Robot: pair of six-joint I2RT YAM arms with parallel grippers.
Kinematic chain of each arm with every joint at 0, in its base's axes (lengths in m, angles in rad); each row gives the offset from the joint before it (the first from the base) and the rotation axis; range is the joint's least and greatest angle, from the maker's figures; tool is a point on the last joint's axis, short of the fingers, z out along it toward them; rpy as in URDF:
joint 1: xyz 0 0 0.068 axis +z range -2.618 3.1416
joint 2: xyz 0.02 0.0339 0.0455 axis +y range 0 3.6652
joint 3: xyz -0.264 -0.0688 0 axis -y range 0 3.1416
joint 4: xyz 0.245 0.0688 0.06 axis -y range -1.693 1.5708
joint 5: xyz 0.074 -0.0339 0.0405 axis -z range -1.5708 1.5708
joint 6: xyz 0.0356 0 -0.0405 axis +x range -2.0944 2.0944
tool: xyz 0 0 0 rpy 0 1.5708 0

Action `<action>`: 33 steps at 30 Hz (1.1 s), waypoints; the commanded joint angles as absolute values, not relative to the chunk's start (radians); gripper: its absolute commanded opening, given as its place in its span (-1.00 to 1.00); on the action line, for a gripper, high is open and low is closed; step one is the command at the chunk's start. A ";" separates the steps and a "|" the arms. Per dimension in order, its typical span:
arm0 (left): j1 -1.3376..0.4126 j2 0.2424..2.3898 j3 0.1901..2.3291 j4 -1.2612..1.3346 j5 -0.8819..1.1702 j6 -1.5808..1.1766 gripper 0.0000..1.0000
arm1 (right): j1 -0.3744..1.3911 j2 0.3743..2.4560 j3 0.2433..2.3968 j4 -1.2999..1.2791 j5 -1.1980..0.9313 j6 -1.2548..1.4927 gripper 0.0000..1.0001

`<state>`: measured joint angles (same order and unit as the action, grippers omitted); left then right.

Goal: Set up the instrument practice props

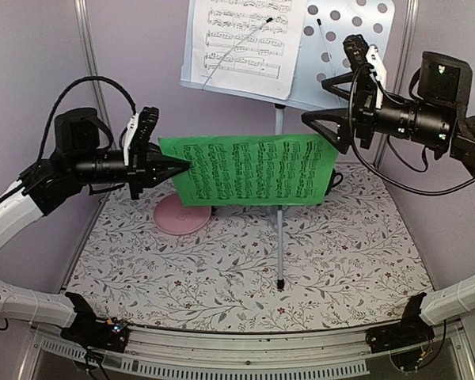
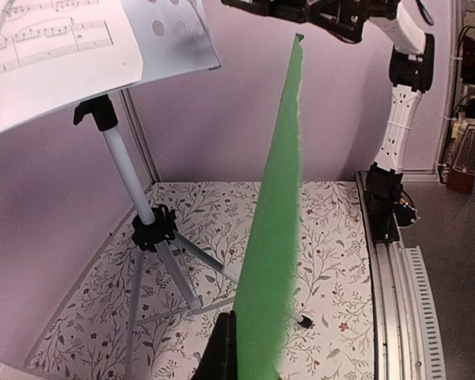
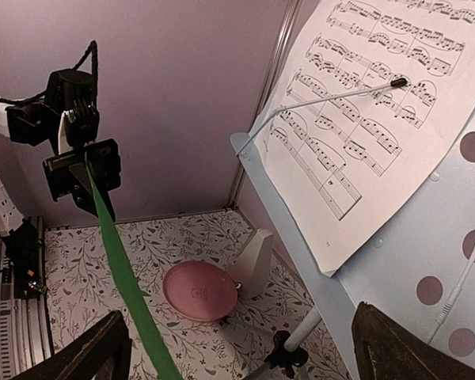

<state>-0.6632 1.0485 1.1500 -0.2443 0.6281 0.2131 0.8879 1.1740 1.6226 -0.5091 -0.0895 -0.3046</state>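
Observation:
A green music sheet [image 1: 253,170] hangs in mid-air over the table, and my left gripper [image 1: 182,166] is shut on its left edge. From the left wrist it shows edge-on as a green strip [image 2: 277,237] beside one dark finger [image 2: 222,348]. My right gripper [image 1: 323,133] stands open at the sheet's right end; the strip [image 3: 123,269] runs past its left finger [image 3: 95,352] untouched. The blue-grey perforated music stand [image 1: 348,55] rises on its pole [image 1: 279,229], with the white music sheet [image 1: 241,43] on its desk under a wire clip. A white metronome [image 3: 253,261] stands by the back wall.
A pink plate [image 1: 182,215] lies on the floral cloth at the back left, next to the metronome. The stand's tripod legs [image 2: 170,269] spread over the middle of the table. Purple walls close in the back and sides.

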 commanded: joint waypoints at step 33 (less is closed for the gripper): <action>-0.797 1.432 1.638 -0.885 0.567 0.261 -1.00 | 1.164 1.595 1.965 -0.817 -0.040 -0.289 0.51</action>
<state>-0.7868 1.4220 1.6054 -0.8593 0.5709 0.2684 1.1515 1.5543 1.9629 -0.7742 -0.0151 -0.3275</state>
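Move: The green music sheet is pinched by its left end in the left gripper; its middle lies about 11 cm to that hand's right and 2 cm below. The open right gripper is roughly 22 cm right of the left one and 12 cm higher. From the right hand, the sheet's middle is some 11 cm left, 2 cm back and 11 cm below; the stand's ledge lies about 22 cm ahead, 3 cm left and 10 cm below. Sweep the empty right gripper about 12 cm left towards the left gripper, sinking some 6 cm early on and easing back slightly, its fingers dipping and then starting to narrow though still well open. Keep the sheet pinched in the left fingers while bringing that hand right and down about 5 cm each, tipping its fingers downward. ##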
